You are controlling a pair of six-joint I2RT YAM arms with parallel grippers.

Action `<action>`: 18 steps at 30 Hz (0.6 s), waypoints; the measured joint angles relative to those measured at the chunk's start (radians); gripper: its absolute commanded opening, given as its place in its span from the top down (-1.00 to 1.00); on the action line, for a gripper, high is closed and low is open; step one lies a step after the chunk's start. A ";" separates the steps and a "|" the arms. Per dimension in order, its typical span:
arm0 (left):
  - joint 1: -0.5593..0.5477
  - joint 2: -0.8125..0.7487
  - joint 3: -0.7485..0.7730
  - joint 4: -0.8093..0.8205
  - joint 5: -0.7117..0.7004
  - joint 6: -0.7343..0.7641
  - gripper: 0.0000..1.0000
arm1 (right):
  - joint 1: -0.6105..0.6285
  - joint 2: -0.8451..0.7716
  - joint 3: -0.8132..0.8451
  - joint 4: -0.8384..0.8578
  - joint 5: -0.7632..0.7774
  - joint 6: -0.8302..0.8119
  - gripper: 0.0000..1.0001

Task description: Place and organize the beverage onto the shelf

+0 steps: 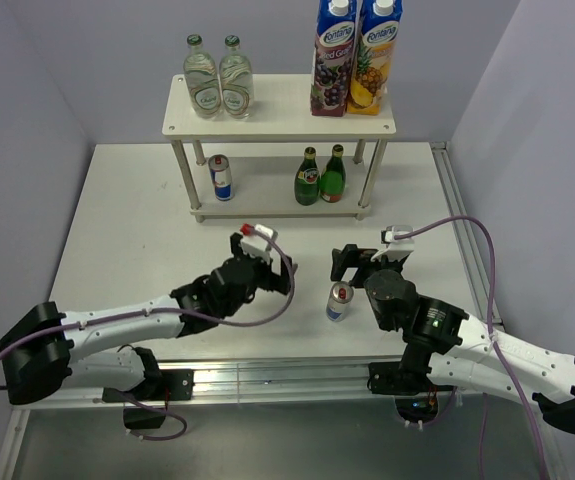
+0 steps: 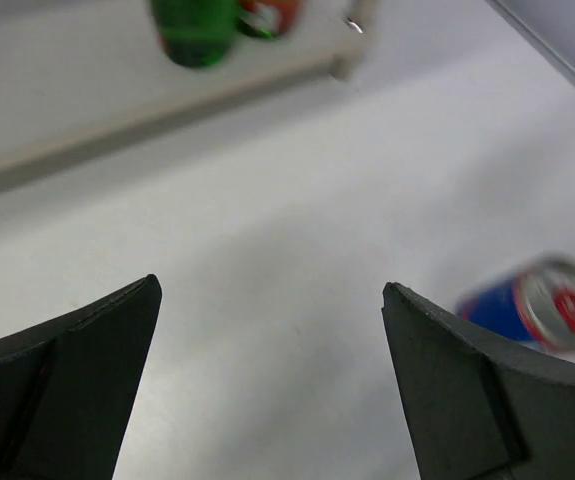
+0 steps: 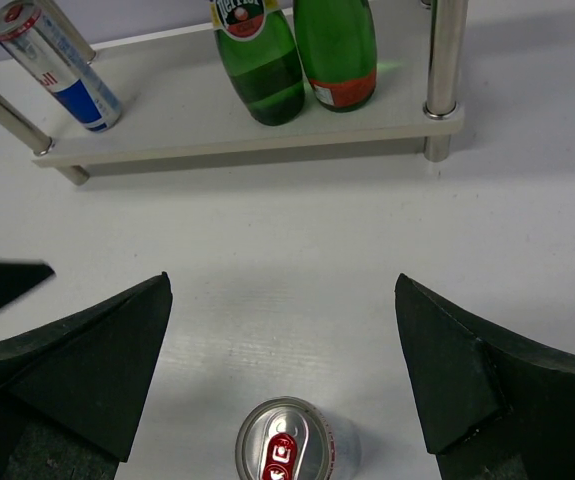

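The cream shelf (image 1: 272,115) holds two clear green-capped bottles (image 1: 218,78) on its top board. Its lower board (image 3: 177,135) carries one slim can (image 1: 221,177) and two dark green bottles (image 1: 320,176); these also show in the right wrist view, the can (image 3: 52,65) and the bottles (image 3: 297,55). A second can (image 1: 340,300) stands upright on the table. My right gripper (image 3: 282,285) is open and empty, with this can (image 3: 287,455) just below and between its fingers. My left gripper (image 2: 272,290) is open and empty over bare table, with the can (image 2: 547,315) to its right.
Two tall juice cartons (image 1: 355,55) stand on the right of the shelf's top board. The shelf's metal legs (image 3: 445,60) stand at the corners of the lower board. A tip of the left gripper's finger (image 3: 2,285) shows at the left of the right wrist view.
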 measured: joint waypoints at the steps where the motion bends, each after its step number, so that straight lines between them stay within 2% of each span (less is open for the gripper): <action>1: -0.031 -0.010 -0.029 0.000 0.027 -0.003 -0.99 | 0.000 0.000 0.000 0.000 0.000 0.000 -0.99; 4: -0.102 -0.039 -0.098 0.000 0.105 -0.015 -0.99 | 0.000 -0.001 0.000 0.000 0.003 0.000 -0.98; 10: -0.191 -0.024 -0.188 0.105 0.215 -0.042 -0.97 | 0.000 -0.001 0.000 0.000 0.014 0.001 -0.99; 18: -0.246 0.246 -0.124 0.278 0.256 -0.034 -0.96 | 0.000 -0.008 0.000 -0.003 0.030 0.006 -0.99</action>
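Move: The last Red Bull can on the table stands about 8 cm back and 15 cm to the right of the left hand, its middle some 12 cm lower. The idle right gripper is about 18 cm to the left hand's right and slightly higher. On the lower shelf, the two green bottles stand some 24 cm ahead of the left hand, 8 and 14 cm to its right. From the right hand, the can is roughly 8 cm back, 3 cm left and 15 cm below. The Red Bull can is what the left hand, empty and wide open, swings in on: about 12 cm back, quick at first and then easing off, while sinking 9 cm and going 8 cm right. Turning nearly 30 degrees clockwise, it ends with the fingers aimed at the can from its left side, a few centimetres short, not yet touching. ##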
